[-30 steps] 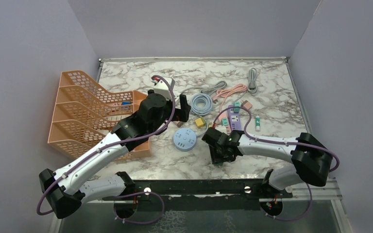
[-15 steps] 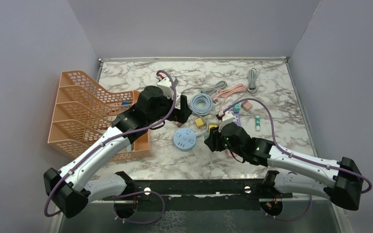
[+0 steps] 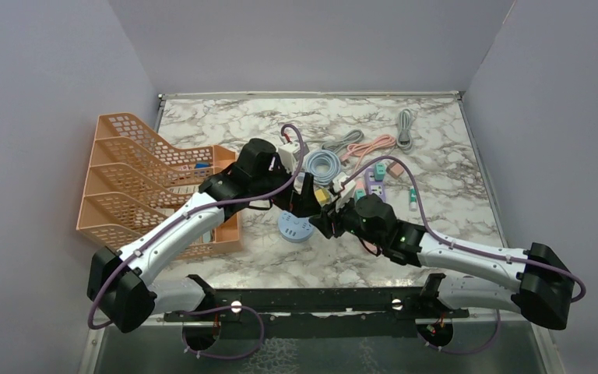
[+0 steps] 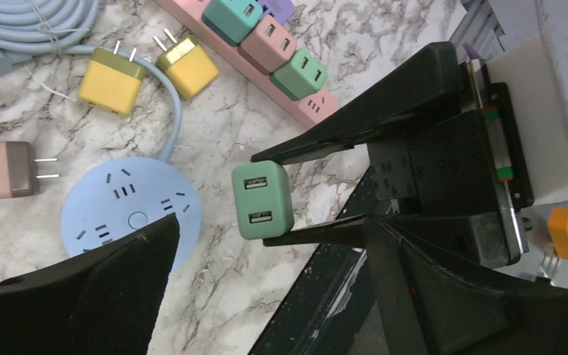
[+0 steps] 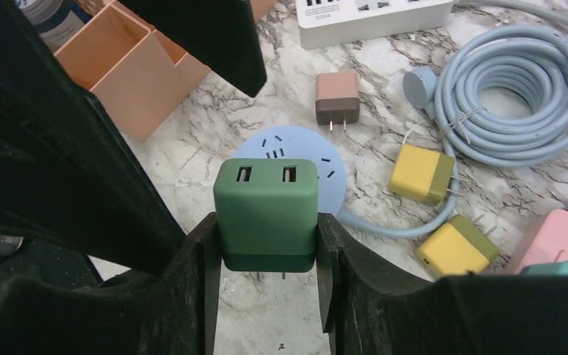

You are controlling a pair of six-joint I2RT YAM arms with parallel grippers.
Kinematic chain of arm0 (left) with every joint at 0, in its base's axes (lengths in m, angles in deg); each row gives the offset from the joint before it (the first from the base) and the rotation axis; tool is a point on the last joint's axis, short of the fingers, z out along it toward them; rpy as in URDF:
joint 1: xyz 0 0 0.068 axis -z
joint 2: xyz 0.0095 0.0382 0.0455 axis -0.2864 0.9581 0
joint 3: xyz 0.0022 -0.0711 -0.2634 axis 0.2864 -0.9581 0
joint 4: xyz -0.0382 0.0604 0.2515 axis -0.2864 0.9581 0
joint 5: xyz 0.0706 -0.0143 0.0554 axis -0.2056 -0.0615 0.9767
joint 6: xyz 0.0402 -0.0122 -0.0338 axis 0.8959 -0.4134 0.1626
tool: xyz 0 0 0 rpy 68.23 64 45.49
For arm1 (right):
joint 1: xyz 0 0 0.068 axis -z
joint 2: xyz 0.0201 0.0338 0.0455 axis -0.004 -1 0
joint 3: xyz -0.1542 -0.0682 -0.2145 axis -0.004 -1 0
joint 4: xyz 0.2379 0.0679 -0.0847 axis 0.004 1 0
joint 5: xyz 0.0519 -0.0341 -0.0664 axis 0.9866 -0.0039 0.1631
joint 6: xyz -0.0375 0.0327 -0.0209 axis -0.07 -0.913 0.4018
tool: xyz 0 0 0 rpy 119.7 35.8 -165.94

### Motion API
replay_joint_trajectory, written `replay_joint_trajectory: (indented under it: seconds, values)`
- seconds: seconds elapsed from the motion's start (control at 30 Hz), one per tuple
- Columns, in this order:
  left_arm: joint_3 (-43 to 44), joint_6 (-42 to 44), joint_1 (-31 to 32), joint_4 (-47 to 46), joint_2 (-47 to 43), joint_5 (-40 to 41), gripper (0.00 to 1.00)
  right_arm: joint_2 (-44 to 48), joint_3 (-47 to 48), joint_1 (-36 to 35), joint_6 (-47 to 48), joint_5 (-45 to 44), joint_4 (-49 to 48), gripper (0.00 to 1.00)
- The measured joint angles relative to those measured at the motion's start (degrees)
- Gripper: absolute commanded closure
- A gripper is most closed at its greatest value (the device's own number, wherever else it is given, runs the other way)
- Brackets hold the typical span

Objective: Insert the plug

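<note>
My right gripper (image 5: pixel 266 244) is shut on a green two-port USB plug (image 5: pixel 266 214), prongs pointing down, well above the marble. The plug hangs just to the right of the round blue socket (image 5: pixel 296 155). In the top view my right gripper (image 3: pixel 323 222) is beside that socket (image 3: pixel 294 227). The left wrist view shows the plug (image 4: pixel 262 200) between the right fingers, next to the socket (image 4: pixel 122 211). My left gripper (image 3: pixel 305 199) is open and empty, hovering over the socket and the plug, its jaws wide apart (image 4: pixel 270 296).
An orange file rack (image 3: pixel 140 179) stands at the left. A coiled blue cable (image 3: pixel 323 165), two yellow plugs (image 5: pixel 421 174), a pink-brown plug (image 5: pixel 338 96), a white power strip (image 5: pixel 373 15) and a pink strip with plugs (image 4: pixel 266 44) lie around the socket. More cables (image 3: pixel 370 144) lie behind.
My right gripper has swung from the table's front to the left and back, to the round socket, with the green plug. My left gripper has moved right, over the socket.
</note>
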Motion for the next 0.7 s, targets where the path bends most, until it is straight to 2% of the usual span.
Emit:
replay_joint_trajectory:
  seconds: [0.33, 0.53, 0.7]
  values:
    - [-0.57, -3.43, -1.09, 0.85, 3.65, -2.08, 0.37, -1.29, 0.02, 0.0, 2.69, 3.82, -3.39, 0.81]
    - [-0.74, -4.46, -1.42, 1.7, 5.77, -4.2, 0.52, -1.42, 0.04, 0.0, 2.69, 5.01, -3.8, 0.81]
    - [-0.74, -3.98, -1.44, 1.68, 5.62, -6.01, 0.68, -1.86, 0.74, 0.0, 2.4, 5.25, -2.75, 0.77]
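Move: The right hand already holds the green plug at its fingertips, and the left hand's wide-open fingers are some 4 cm above it and 2 cm to its left. From the left hand, that puts the green plug about 2 cm right, level fore-and-aft and 4 cm down. On the table, about 18 cm below the left hand, the blue round power strip is some 2 cm left, the nearer yellow plug 7 cm ahead and 4 cm right, and the pink-brown plug 7 cm ahead and 4 cm left. The left hand's two fingers come to pinch the green plug across its free sides, closing from wide open to about the plug's width after the hand sinks roughly 3 cm over it with a roll of some 10 degrees. The right hand keeps its grip and carries the plug about 1.5 cm left, in between those fingers, then all but stops. ##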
